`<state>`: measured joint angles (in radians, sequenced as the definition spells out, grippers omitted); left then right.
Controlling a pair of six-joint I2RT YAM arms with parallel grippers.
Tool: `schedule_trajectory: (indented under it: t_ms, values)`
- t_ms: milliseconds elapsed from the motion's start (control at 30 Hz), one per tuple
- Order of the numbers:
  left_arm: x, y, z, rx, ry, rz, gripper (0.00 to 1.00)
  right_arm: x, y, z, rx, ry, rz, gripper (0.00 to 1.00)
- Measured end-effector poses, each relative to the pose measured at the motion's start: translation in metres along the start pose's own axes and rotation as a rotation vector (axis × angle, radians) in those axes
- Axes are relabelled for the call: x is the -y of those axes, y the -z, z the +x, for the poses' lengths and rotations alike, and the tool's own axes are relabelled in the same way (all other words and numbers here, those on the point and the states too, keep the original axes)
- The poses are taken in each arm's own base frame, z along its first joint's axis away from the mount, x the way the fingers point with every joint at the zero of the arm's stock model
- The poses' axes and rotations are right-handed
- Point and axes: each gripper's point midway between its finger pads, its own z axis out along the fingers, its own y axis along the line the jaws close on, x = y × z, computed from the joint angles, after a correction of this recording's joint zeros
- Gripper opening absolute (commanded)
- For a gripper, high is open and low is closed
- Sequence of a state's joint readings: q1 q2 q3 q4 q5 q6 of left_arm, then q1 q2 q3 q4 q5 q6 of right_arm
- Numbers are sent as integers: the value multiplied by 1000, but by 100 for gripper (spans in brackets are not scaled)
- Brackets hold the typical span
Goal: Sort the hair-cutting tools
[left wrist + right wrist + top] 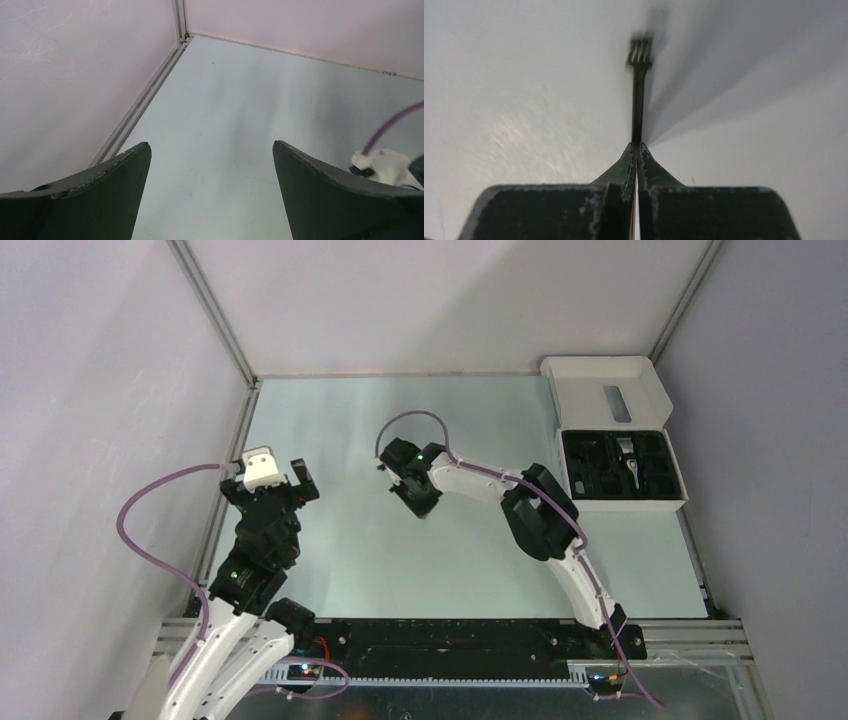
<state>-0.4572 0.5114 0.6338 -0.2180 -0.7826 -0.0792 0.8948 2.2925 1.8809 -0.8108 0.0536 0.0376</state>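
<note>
My right gripper (637,145) is shut on a thin black stick (639,105). The stick points away from the fingertips and ends in a small bristled head (640,51) over the table. From above, that gripper (421,502) hangs low over the middle of the table and hides the stick. More of the hair-cutting tools sit in the black insert (590,465) of the white box, among them a trimmer body with a silver tip (628,455). My left gripper (212,150) stands wide open at the left side (268,485), with only bare table between its fingers.
The white box (630,502) rests at the right edge of the table with its printed lid (605,390) folded back toward the far wall. Enclosure walls and a metal rail (145,97) close in the table on the left. The right wrist's purple cable (392,125) shows in the left wrist view.
</note>
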Motion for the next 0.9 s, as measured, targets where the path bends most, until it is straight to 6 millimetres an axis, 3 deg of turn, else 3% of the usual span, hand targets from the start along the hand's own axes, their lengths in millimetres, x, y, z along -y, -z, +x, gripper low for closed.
schedule_trajectory:
  t_ms: [300,367,467,567,667,800,900]
  values:
    - [0,0,0,0,0,0,98,11,40,128,-275,-36,9,1]
    - [0,0,0,0,0,0,98,9,48,150,-325,-45,1,8]
    - [0,0,0,-1,-1,0,98,6,55,168,-370,-60,-7,29]
    - [0,0,0,0,0,0,98,3,56,163,-355,-83,-20,42]
    - [0,0,0,1,1,-1,98,1,60,139,-292,-97,-33,49]
    - [0,0,0,1,1,-1,98,-3,63,80,-141,-103,-52,54]
    - [0,0,0,1,1,-1,98,-6,55,41,-58,-105,-60,54]
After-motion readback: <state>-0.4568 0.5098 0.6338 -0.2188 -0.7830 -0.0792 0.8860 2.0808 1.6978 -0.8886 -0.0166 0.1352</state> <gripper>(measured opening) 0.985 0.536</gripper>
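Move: The right hand's shut fingertips are on the handle end of the small black brush. The brush's middle lies about 2 cm ahead and 3 cm to the left of that hand, some 1 cm below. The tool box stands roughly 46 cm to its right and 15 cm farther out, at about the same height, with its open lid some 20 cm beyond the box. From the left hand the brush is about 7 cm ahead, 24 cm right and 26 cm below. Still pinching the brush's handle end at first, the right hand sweeps fast and low back and to its right, some 18 cm, the wrist tilting about 20 degrees. There the fingers open to half, and the hand swings forward and left again while rising about 4 cm and undoing most of the tilt, ending clear of the brush. ##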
